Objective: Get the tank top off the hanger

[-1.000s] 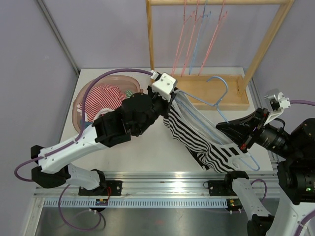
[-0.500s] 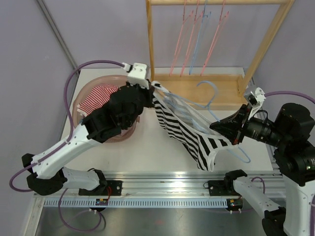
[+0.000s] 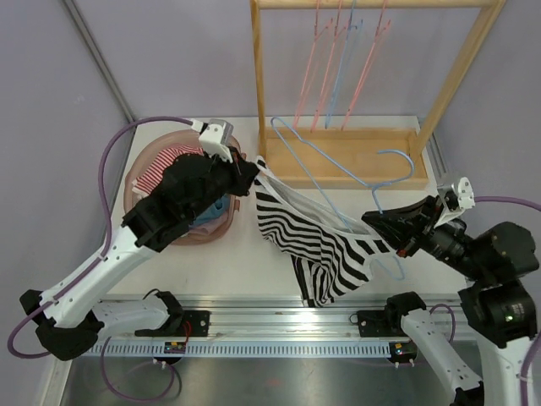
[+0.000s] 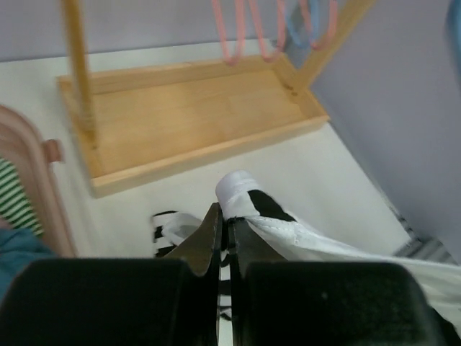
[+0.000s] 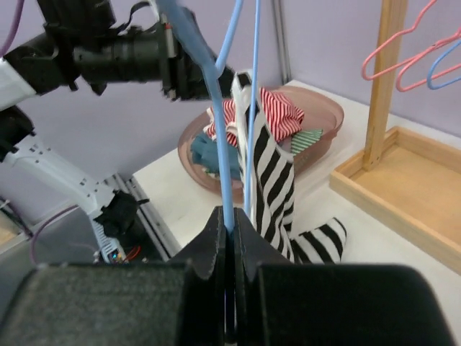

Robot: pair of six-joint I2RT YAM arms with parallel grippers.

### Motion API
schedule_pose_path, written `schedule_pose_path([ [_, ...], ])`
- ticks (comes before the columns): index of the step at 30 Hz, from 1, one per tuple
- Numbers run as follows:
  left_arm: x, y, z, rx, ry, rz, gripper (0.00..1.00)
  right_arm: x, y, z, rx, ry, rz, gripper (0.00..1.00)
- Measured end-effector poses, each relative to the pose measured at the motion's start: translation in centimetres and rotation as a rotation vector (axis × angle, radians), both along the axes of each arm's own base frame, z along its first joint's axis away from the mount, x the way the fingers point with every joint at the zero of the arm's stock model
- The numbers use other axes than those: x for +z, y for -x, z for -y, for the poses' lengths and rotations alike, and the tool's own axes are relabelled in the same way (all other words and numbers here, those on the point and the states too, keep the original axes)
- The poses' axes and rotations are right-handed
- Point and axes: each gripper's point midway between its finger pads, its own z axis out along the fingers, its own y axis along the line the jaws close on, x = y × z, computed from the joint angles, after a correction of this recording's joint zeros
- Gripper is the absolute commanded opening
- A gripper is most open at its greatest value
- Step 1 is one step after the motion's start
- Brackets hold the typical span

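Note:
A black-and-white striped tank top (image 3: pixel 317 241) hangs stretched between my two grippers above the table. My left gripper (image 3: pixel 251 172) is shut on its white-edged strap (image 4: pixel 241 191), held up near the pink basin. My right gripper (image 3: pixel 378 224) is shut on the light blue hanger (image 3: pixel 338 165), gripping its wire (image 5: pixel 223 194) low down. The hanger's long arm runs up to the left towards the wooden rack, and its hook shows at the right. In the right wrist view the top (image 5: pixel 270 173) drapes beside the hanger wire. Part of the top still lies over the hanger's lower arm.
A pink basin (image 3: pixel 144 182) with red-striped and teal clothes sits at the back left. A wooden rack (image 3: pixel 355 161) with a tray base stands at the back, with pink and blue hangers (image 3: pixel 338 68) on its top bar. The table's metal rail runs along the front edge.
My left gripper has pulled the strap left and back towards the basin. My right gripper has dropped lower and swung the hanger, so its arm now points back left. The top has slid further along the hanger.

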Motion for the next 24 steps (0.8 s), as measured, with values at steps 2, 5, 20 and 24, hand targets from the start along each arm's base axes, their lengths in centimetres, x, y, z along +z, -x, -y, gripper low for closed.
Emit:
schedule_pose_path([
  [2,-0.8,2.0,1.7,-0.130,0.045,0.006,0.00,-0.3,-1.1,-0.3,-0.014,-0.107,0.039,0.00],
  [5,-1.5,6.6,5.8,-0.369,0.083,0.019,0.00,-0.5,-3.4,-1.0,-0.010,-0.271,0.082,0.00],
  [20,-12.9,5.5,3.9,-0.126,-0.241,-0.177,0.00,10.0,-6.9,8.8,-0.634,-0.415,0.207,0.00],
  [24,-14.1,3.9,1.1,-0.004,-0.288,-0.217,0.00,7.9,-9.5,11.0,-0.810,-0.283,0.092,0.00],
])
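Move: My left hand already pinches one end of the striped tank top, whose middle sags about 11 cm back, 13 cm right and 12 cm below it. The blue hanger's middle is some 20 cm right and 9 cm back; the basket is 16 cm ahead, 21 cm left, far below. From my right hand, which grips the hanger, the rack's rail lies about 40 cm straight ahead and 18 cm up, the tank top's middle 4 cm ahead, 11 cm left and 17 cm below. I keep both grips and part tank top from hanger: my left hand sweeps back and right about 15 cm, turning clockwise, then swings partly back forward and left as it sinks some 14 cm towards the table, tipping down. With my right I carry the hanger forward, rolling it, then right and up, turning clockwise some 45 degrees, towards the rack. ##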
